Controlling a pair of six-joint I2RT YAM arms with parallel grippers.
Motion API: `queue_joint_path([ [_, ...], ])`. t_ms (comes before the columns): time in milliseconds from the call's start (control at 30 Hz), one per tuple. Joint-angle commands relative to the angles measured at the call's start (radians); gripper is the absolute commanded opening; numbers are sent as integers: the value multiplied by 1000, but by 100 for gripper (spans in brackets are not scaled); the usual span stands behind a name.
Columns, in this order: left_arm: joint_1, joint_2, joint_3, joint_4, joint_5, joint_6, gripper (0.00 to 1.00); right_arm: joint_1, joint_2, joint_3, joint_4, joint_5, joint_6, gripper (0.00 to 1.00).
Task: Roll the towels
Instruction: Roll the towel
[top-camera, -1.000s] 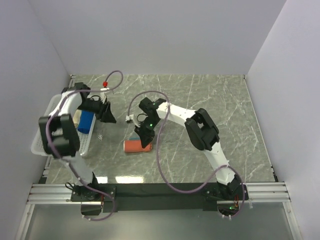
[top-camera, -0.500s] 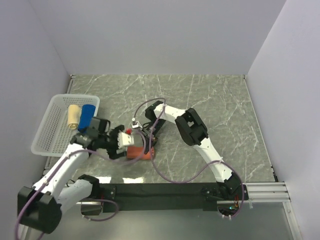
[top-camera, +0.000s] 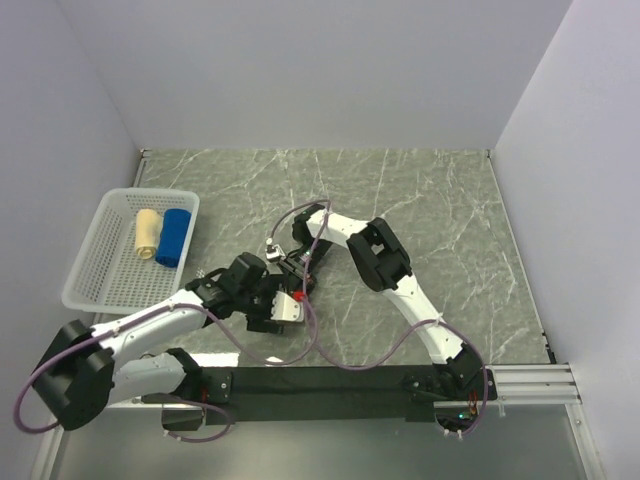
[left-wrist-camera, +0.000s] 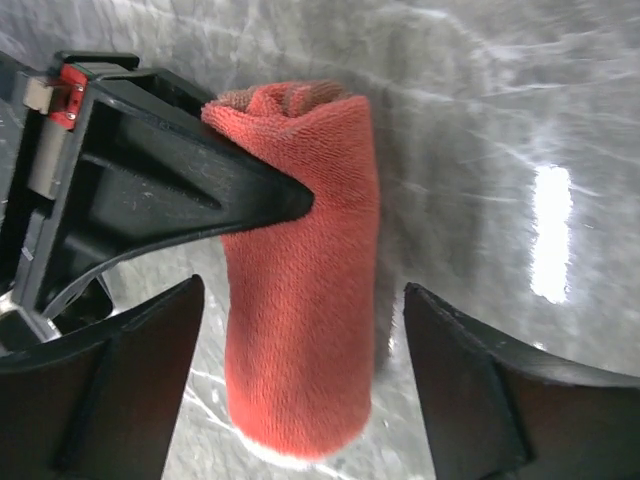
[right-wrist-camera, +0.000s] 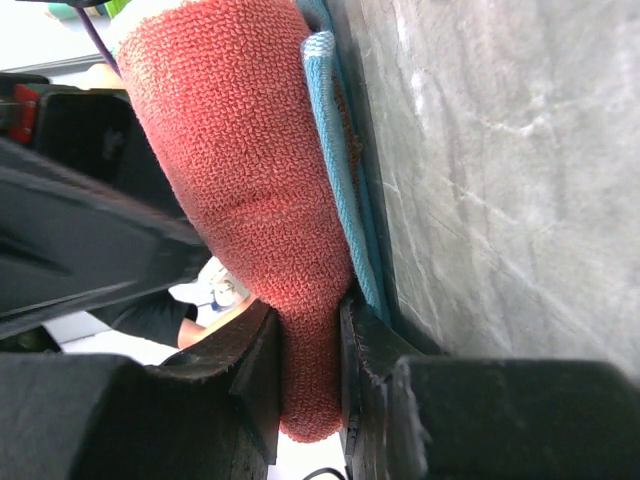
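Note:
A rolled rust-orange towel (left-wrist-camera: 300, 300) lies on the marble table. My left gripper (left-wrist-camera: 305, 400) stands open astride its near end, a finger on each side with gaps to the cloth. My right gripper (right-wrist-camera: 310, 370) is shut on the roll's far end, pinching the orange towel (right-wrist-camera: 250, 170), whose teal edging (right-wrist-camera: 345, 180) lies against the table. The right gripper's black finger (left-wrist-camera: 200, 190) shows in the left wrist view, pressed on the roll's top. From above, the left gripper (top-camera: 285, 308) and right gripper (top-camera: 297, 272) meet at mid-table and hide the orange roll.
A white lattice basket (top-camera: 90, 260) stands at the left edge of the table, holding a rolled beige towel (top-camera: 147, 235) and a rolled blue towel (top-camera: 176, 236) side by side. Walls close in the table at the back and both sides.
My left arm swung from the basket to mid-table, and its gripper opened and came down around the orange roll. The right gripper stayed on the roll's end.

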Motion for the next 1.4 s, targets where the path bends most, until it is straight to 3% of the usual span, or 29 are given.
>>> queue_joint_path([
  [0,-10,48,-11,119,-46,-35,84,1,80,-45,138,221,-12,0],
  [100,-21,107,-8,155,-55,-43,74,1,93,-23,119,220,-17,0],
  [133,-23,145,-1,132,-55,-43,61,-1,97,-13,110,221,-23,0],
  [200,-24,221,40,86,-52,-53,45,-15,74,-23,134,221,-11,2],
  [233,-24,246,57,55,-51,-65,31,-21,52,-61,157,215,5,9],
  [300,-14,295,93,-15,-23,-84,20,-48,-47,-121,273,224,87,19],
  [400,17,308,96,-51,3,-111,10,-85,-207,-253,450,267,229,42],
  [433,22,312,97,-58,3,-119,8,-117,-239,-293,476,272,256,50],
  [533,51,337,108,-75,14,-159,5,-163,-331,-339,543,298,351,53],
  [600,66,357,120,-75,20,-196,3,-206,-383,-365,572,303,394,70],
  [1000,124,432,185,-43,28,-323,1,-234,-500,-635,811,131,600,71],
  [1367,175,507,245,-82,86,-348,3,-197,-551,-714,889,76,595,69],
])
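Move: The rolled towel's middle lies about 3 cm to the right, 2 cm ahead and 3 cm below the open left hand. From the right hand, still pinching its far end, that middle is some 5 cm left, 2 cm back and about level. The blue towel in the basket is roughly 26 cm left and 19 cm ahead of the left hand, the yellow towel about 7 cm farther left. Left hand sinks 2.5 cm, pinches the towel roll and edges forward 5 cm; right lets go, withdrawing forward-right. ##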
